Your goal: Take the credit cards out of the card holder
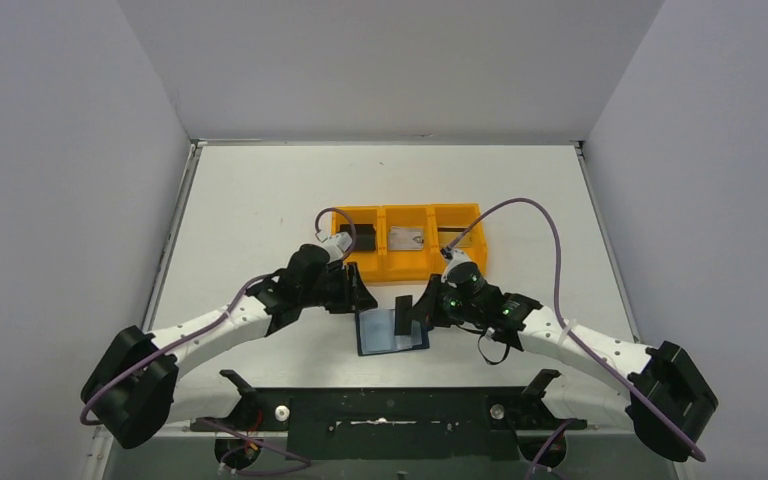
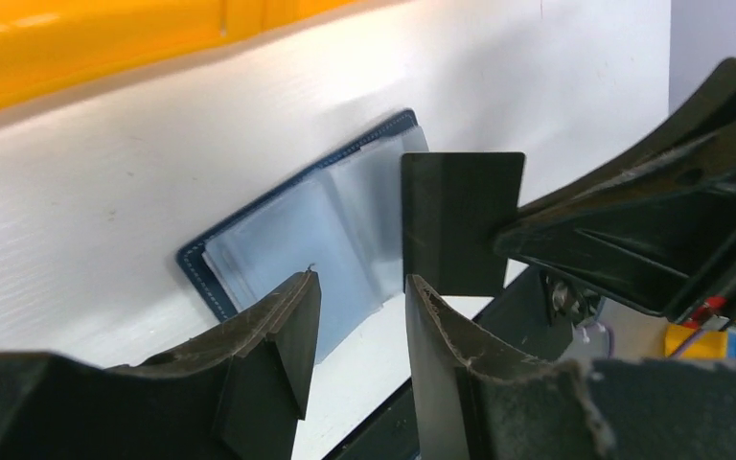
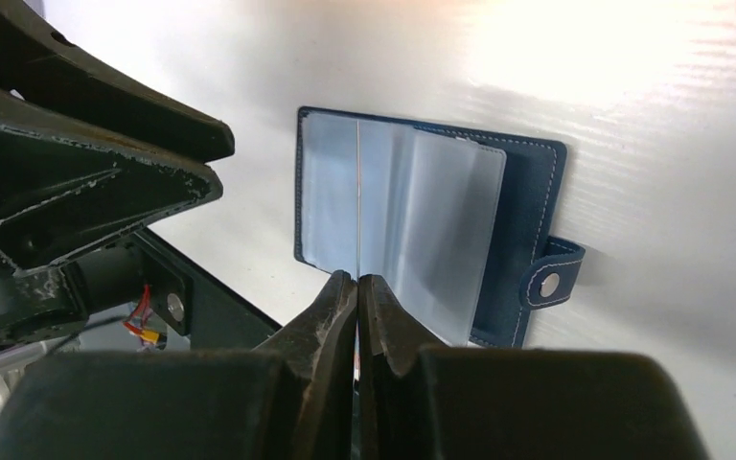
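Note:
The card holder (image 1: 392, 332) lies open on the white table, its blue-grey pockets up and its tab (image 3: 551, 278) off to one side. My right gripper (image 1: 422, 308) is shut on a credit card (image 2: 460, 220) that stands upright above the holder and looks dark. In the right wrist view this card (image 3: 357, 192) shows edge-on as a thin line rising from the right gripper (image 3: 356, 280). My left gripper (image 2: 359, 287) is open just short of the card's lower edge, with nothing between its fingers. The holder (image 2: 297, 235) lies beyond those fingers.
An orange three-compartment tray (image 1: 460, 262) stands just behind the holder; a silver-grey card (image 1: 406, 238) lies in its middle compartment and a dark item (image 1: 364, 237) in its left one. The black mounting rail (image 1: 390, 410) runs along the near edge.

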Robot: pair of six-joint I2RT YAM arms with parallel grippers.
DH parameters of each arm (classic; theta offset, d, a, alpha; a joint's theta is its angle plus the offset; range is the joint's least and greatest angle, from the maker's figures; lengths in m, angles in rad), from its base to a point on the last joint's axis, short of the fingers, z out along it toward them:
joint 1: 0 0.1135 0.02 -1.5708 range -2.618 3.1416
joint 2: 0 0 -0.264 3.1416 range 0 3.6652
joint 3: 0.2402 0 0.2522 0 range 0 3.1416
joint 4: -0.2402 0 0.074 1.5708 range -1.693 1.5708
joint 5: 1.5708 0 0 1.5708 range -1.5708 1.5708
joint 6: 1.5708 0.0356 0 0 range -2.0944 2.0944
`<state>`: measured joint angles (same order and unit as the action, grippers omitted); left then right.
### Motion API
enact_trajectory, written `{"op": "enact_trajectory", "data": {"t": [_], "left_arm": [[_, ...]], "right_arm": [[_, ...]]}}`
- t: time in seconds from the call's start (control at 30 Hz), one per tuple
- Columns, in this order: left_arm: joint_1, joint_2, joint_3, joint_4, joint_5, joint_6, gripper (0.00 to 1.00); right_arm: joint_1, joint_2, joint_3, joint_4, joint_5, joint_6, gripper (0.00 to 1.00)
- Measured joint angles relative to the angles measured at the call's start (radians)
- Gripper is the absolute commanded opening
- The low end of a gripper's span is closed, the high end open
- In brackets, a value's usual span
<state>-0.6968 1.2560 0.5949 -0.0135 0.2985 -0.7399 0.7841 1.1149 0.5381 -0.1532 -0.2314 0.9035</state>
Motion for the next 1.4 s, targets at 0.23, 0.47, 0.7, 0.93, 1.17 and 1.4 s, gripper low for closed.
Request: {"op": "enact_trajectory", "data": {"t": [0.23, 0.47, 0.7, 0.93, 1.17, 1.4], "left_arm": [[0.034, -0.156, 0.010, -0.146, -0.201, 0.019, 0.53], [0.289, -0.275, 0.053, -0.303, -0.291, 0.075, 0.71], [0.417, -0.371, 0.078, -0.374, -0.341, 0.138, 0.82], [0.417, -0.459, 0.069, -0.387, -0.443, 0.172, 0.86], [0.417, -0.506, 0.043, -0.387, -0.492, 0.196, 0.88], [0.417, -0.520, 0.032, -0.392, -0.530, 0.200, 0.88]], "right_arm": [[0.000, -0.034, 0.018, 0.002, 0.040, -0.024, 0.00], [0.029, -0.034, 0.044, 0.019, 0.127, -0.122, 0.00], [0.113, -0.029, 0.135, 0.071, 0.259, -0.335, 0.00], [0.208, 0.043, 0.236, 0.152, 0.406, -0.655, 0.00], [0.222, 0.192, 0.354, 0.169, 0.524, -0.896, 0.00], [0.209, 0.321, 0.448, 0.166, 0.559, -1.041, 0.00]]}}
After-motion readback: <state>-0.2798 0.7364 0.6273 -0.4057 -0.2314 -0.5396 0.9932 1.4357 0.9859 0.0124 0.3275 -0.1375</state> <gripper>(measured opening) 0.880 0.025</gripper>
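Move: The left compartment of the yellow box, where black cards already lie, is about 20 cm ahead of the right hand, 13 cm to its left and 6 cm lower. The middle compartment with the VIP card is just as far ahead but only 2 cm left. The open card holder lies about 8 cm below, 5 cm left and 1 cm back. From the left hand, the left compartment is some 18 cm ahead and 4 cm left. Keep the black card pinched in the shut right fingers and lift about 10 cm while easing forward, then carry it forward and left towards the box's left compartment, rolling the wrist some 70 degrees so the fingers swing to point more forward. Meanwhile pull the empty left gripper about 20 cm left, away from the holder, rising and going a little forward, turning counter-clockwise and opening wide. ##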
